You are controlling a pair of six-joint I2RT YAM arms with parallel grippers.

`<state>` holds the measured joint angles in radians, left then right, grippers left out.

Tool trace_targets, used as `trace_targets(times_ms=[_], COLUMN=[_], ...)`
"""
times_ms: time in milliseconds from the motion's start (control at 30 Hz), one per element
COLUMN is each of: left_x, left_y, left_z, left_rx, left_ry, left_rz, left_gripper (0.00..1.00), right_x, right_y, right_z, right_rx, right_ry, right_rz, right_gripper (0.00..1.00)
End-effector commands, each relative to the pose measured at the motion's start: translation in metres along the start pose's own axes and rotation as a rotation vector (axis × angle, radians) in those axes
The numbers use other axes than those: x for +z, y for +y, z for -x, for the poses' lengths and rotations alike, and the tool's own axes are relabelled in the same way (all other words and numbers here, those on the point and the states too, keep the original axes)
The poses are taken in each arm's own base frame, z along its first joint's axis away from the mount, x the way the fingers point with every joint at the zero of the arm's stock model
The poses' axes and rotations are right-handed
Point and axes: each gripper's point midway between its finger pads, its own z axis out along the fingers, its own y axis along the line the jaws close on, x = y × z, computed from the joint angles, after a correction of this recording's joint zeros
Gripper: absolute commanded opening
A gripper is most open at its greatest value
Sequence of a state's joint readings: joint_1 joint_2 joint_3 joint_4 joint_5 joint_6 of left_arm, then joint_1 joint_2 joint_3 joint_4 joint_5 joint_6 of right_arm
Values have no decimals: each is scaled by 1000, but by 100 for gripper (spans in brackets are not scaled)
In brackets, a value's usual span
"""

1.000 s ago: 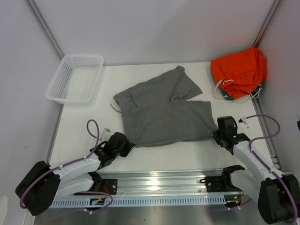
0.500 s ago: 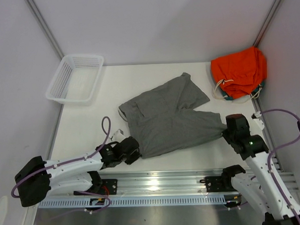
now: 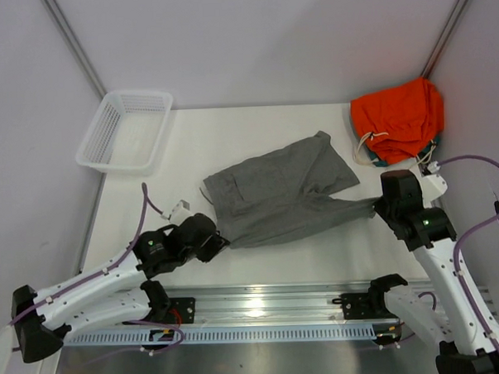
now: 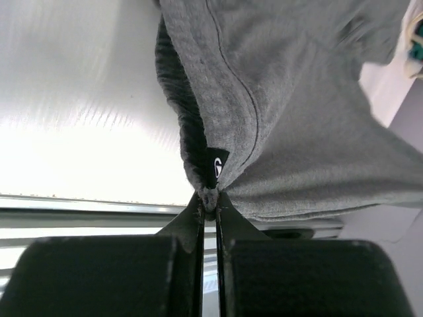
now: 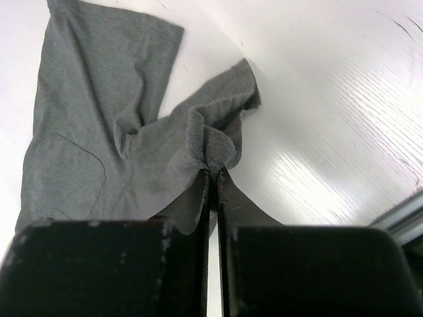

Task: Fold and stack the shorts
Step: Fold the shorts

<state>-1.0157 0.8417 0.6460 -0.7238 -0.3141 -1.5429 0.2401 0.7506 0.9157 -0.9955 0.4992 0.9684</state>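
Observation:
The grey shorts [image 3: 283,194] hang stretched above the white table between my two grippers. My left gripper [image 3: 217,242] is shut on the waistband corner at the near left, right below the small dark tag [image 4: 217,165]; grey cloth [image 4: 304,119] fills that wrist view. My right gripper [image 3: 376,206] is shut on the opposite corner at the right, where a folded bit of hem [image 5: 211,148] bunches at the fingertips. The far leg of the shorts [image 5: 99,79] trails on the table behind.
A white mesh basket [image 3: 123,130] stands at the far left. A bright orange garment [image 3: 398,118] with a white drawstring lies bunched in the far right corner. The metal rail [image 3: 263,306] runs along the near edge.
Both arms have lifted and pulled the near edge of the shorts taut. The right gripper has moved right and away from me; the whole garment has slid to the right.

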Motion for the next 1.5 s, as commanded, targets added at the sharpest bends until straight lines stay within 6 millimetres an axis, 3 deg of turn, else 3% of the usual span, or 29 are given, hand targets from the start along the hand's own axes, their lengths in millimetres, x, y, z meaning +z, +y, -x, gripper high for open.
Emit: trace_targets(times_ms=[0, 133, 167, 300, 533, 833, 1067, 1300, 1467], left_x=[-19, -31, -38, -34, -16, -2, 16, 41, 58], left_y=[1, -5, -14, -22, -32, -43, -45, -52, -49], left_z=[24, 52, 64, 76, 96, 123, 145, 168, 180], left_rx=[-2, -70, -73, -78, -89, -145, -179, -221, -222], left_ry=[-45, -95, -119, -96, -99, -113, -86, -57, -46], left_rz=[51, 92, 74, 78, 125, 122, 183, 204, 255], left_gripper=[1, 1, 1, 0, 0, 0, 0, 0, 0], right_x=[3, 11, 16, 27, 58, 82, 117, 148, 179], right_y=[26, 49, 54, 70, 104, 157, 202, 231, 233], right_z=[34, 41, 41, 40, 41, 64, 60, 54, 41], right_rx=[-1, 1, -5, -16, -46, -67, -94, -89, -103], right_ry=[-116, -126, -115, -102, -82, -109, -82, -73, -47], right_rz=[34, 73, 71, 82, 88, 111, 157, 175, 125], right_gripper=[0, 0, 0, 0, 0, 0, 0, 0, 0])
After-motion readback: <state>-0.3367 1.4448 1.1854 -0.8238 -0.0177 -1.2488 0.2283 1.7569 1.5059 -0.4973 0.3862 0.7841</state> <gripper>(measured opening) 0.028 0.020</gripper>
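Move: From my left hand, holding the shorts' near waist corner, their far waist corner is about 25 cm ahead, 5 cm left and 12 cm below. The white basket stands some 39 cm ahead and 29 cm left. From my right hand, on the near leg's hem, the far leg's outer corner lies roughly 35 cm ahead, 9 cm left and 20 cm below; the orange bundle sits about 35 cm ahead and 13 cm right. With both grippers still pinching the lifted near edge, I carry it forward over the rest of the shorts, my right hand about 27 cm, drifting left, nearly level. My left goes about 17 cm forward and some 5 cm left, first rising about 6 cm, then sinking most of that again while its wrist turns counter-clockwise and tips down, some 20 degrees in all. ##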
